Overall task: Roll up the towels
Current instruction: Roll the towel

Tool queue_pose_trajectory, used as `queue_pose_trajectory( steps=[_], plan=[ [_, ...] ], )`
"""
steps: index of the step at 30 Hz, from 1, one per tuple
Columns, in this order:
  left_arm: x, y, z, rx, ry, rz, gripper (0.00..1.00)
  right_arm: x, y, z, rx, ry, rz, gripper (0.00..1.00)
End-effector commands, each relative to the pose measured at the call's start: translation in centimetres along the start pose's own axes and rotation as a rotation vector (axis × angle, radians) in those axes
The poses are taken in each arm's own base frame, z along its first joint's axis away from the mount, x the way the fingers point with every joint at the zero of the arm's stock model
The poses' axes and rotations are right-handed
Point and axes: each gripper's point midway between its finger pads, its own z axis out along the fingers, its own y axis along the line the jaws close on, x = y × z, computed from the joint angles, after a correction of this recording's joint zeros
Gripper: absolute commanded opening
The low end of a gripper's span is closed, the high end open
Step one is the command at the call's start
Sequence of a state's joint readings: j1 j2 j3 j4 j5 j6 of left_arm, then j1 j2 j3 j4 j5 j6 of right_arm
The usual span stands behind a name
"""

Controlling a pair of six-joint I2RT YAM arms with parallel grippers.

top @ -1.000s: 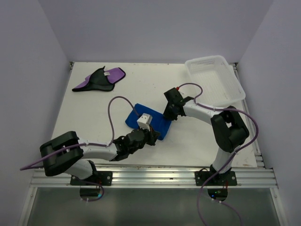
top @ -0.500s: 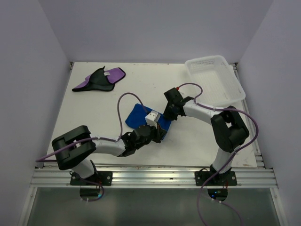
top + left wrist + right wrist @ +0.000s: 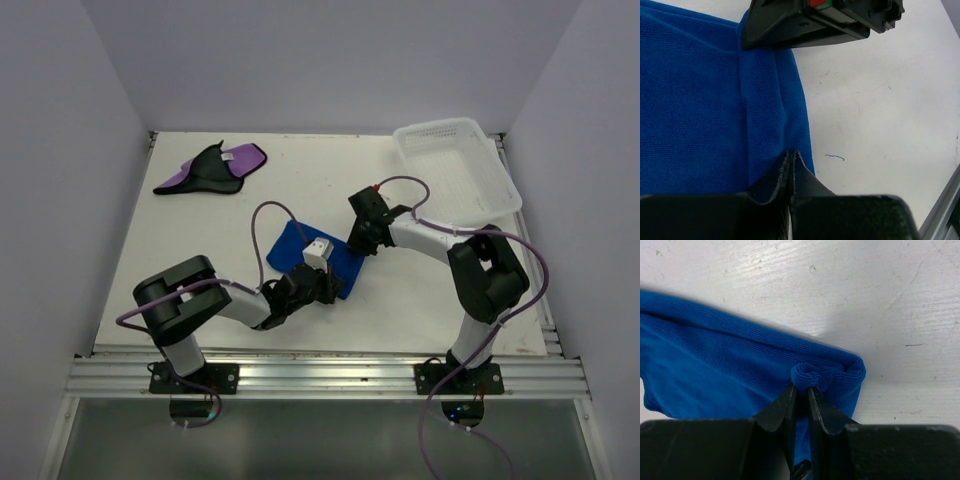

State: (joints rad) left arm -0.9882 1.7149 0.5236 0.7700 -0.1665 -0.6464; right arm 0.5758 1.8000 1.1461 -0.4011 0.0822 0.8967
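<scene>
The blue towel (image 3: 288, 250) lies mid-table, folded, between my two grippers. My right gripper (image 3: 353, 244) holds its far right corner: in the right wrist view the gripper (image 3: 802, 388) is shut on a bunched fold of the blue towel (image 3: 730, 365). My left gripper (image 3: 332, 287) is at the towel's near right edge. In the left wrist view the gripper (image 3: 791, 153) is shut, its tips resting on the blue towel (image 3: 695, 100), and no cloth shows between them. The purple and black towel (image 3: 210, 170) lies crumpled at the far left, away from both grippers.
A white mesh basket (image 3: 500, 200) stands at the far right corner of the table. In the left wrist view the right gripper's black body (image 3: 805, 20) sits at the towel's far edge. The table's metal front rail (image 3: 330, 372) runs along the near edge.
My left arm has swung its elbow to the right and its gripper has shifted a little right along the towel's near edge. The right arm and the purple towel have not moved.
</scene>
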Motion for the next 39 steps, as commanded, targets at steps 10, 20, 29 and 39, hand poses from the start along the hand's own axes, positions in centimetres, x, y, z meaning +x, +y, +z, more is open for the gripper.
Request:
queue_pose_trajectory(
  steps=[10, 20, 29, 39],
  plan=[
    [1.3, 0.8, -0.1, 0.012, -0.004, -0.046, 0.00, -2.8, 1.3, -2.7, -0.011, -0.071, -0.041, 0.45],
    [1.5, 1.1, -0.3, 0.004, -0.007, -0.061, 0.00, -3.8, 0.4, -6.6, -0.062, -0.191, -0.039, 0.58],
    [1.5, 1.3, -0.5, -0.007, -0.004, -0.057, 0.00, 0.6, -0.7, -7.1, -0.291, -0.175, 0.059, 0.52],
    [1.2, 1.1, -0.4, -0.007, -0.006, -0.056, 0.00, 3.4, -0.8, -5.8, -0.485, -0.183, 0.100, 0.59]
  ],
)
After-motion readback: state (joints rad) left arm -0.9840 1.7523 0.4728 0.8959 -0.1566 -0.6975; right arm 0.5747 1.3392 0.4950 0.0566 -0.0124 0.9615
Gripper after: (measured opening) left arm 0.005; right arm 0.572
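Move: The towel's folded right-hand end, a narrow strip, has its middle some 5 cm back and 2 cm left of the right hand, about a centimetre lower; its far corner is still pinched in that hand. The towel's main body centres about 12 cm to the left, level with the hand; the white basket is some 19 cm ahead and 23 cm right. From the left hand, the strip's middle lies about 5 cm ahead and 3 cm right. The folded strip's far corner comes free as the right fingers open to about half; the right hand lifts some 6 cm, then swings back about 8 cm and a little right and sinks again, open, to table level just outside the strip's right edge, rolling its left side up. The left hand stays put, shut fingertips still resting on the strip's near end. ##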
